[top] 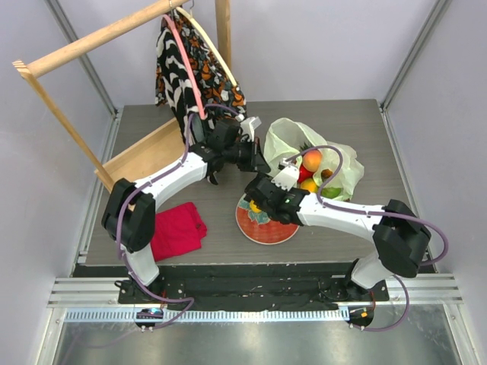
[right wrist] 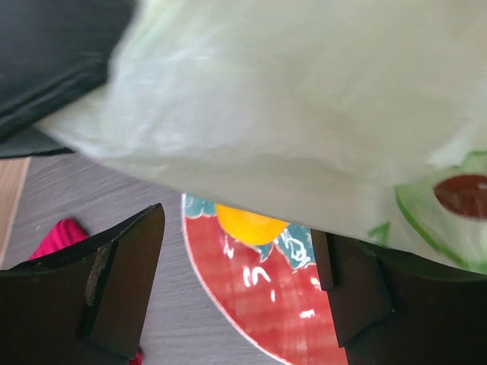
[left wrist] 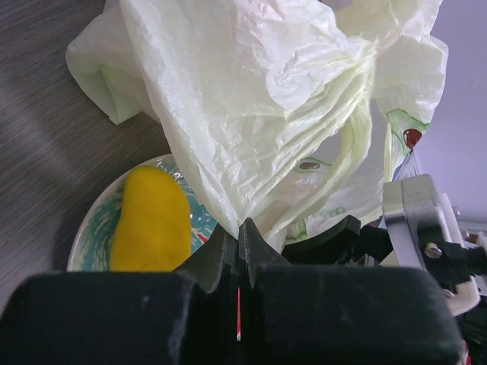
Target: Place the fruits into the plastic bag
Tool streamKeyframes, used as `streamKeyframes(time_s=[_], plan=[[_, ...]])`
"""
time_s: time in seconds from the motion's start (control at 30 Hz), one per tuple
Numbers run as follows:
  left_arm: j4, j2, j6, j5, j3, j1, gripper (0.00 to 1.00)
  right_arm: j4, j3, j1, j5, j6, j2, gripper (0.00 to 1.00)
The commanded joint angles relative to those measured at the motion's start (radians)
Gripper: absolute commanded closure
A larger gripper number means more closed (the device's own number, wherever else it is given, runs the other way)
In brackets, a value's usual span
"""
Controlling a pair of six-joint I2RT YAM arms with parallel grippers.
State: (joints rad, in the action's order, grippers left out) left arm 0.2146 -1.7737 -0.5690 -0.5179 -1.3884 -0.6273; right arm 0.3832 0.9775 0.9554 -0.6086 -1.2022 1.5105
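Observation:
The pale yellow-green plastic bag (top: 293,141) lies crumpled at the back right, its mouth open. Inside it show a peach (top: 312,160), a red pepper (top: 303,174), an orange-yellow mango (top: 308,185) and a green fruit (top: 332,193). My left gripper (top: 259,162) is shut on the bag's near edge; in the left wrist view (left wrist: 240,228) the film (left wrist: 259,114) rises from the closed jaws. A yellow mango (left wrist: 148,220) lies on the red and teal plate (left wrist: 87,239). My right gripper (top: 255,200) hangs open over the plate (right wrist: 259,296), with the mango (right wrist: 251,225) between and beyond its fingertips, partly hidden by the bag (right wrist: 289,114).
A red folded cloth (top: 179,230) lies at the front left and also shows in the right wrist view (right wrist: 57,236). A wooden rack (top: 99,34) with a black-and-white patterned garment (top: 183,68) stands at the back left, with a wooden tray (top: 141,160) beside it.

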Motion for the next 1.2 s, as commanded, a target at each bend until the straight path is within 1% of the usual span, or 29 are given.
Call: streamKeyframes(time_s=[0.0,0.1,0.2,0.43,0.67,1.0,1.17], plan=[[-0.037,0.040,-0.014,-0.070,-0.004,-0.029,1.00,0.075,0.050,-0.015,-0.080,-0.082,0.045,0.16],[-0.032,0.042,-0.008,-0.062,-0.006,-0.028,1.00,0.069,0.008,-0.017,-0.089,-0.135,0.027,0.16],[-0.018,0.040,0.011,-0.041,-0.009,-0.026,1.00,0.047,-0.026,-0.017,-0.109,-0.149,0.010,0.16],[-0.011,0.036,0.017,-0.028,-0.011,-0.020,1.00,-0.027,-0.053,-0.029,-0.138,-0.094,-0.003,0.15],[-0.011,0.033,0.017,-0.030,-0.011,-0.020,1.00,-0.159,-0.086,-0.040,-0.103,-0.045,0.002,0.14],[-0.011,0.036,0.017,-0.034,-0.014,-0.020,1.00,-0.181,-0.077,-0.081,-0.077,-0.033,0.066,0.15],[-0.011,0.040,0.015,-0.036,-0.014,-0.020,1.00,-0.159,-0.048,-0.095,-0.004,-0.005,0.125,0.17]])
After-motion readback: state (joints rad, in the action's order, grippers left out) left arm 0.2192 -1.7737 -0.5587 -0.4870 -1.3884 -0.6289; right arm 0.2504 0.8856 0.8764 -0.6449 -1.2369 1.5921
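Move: The mango, the last fruit on the plate, lies close below the right fingers, about 2 cm ahead, 1 cm to the right and 7 cm down. The plate's middle is some 3 cm back, 3 cm right and 9 cm below; the peach in the bag stands roughly 8 cm ahead, 13 cm right and 5 cm below. From the left hand the mango is some 2 cm ahead, straight across and 15 cm below. Towards the mango on the plate, under the bag's hanging edge, the right hand sinks about 4 cm in all with its fingers wide open. It first goes down and some 3 cm right, turning slightly clockwise, then eases forward about 2 cm and dips again at the end, the fingers straddling the fruit's near end. The left hand keeps its pinch on the bag's rim, holding it nearly still. ##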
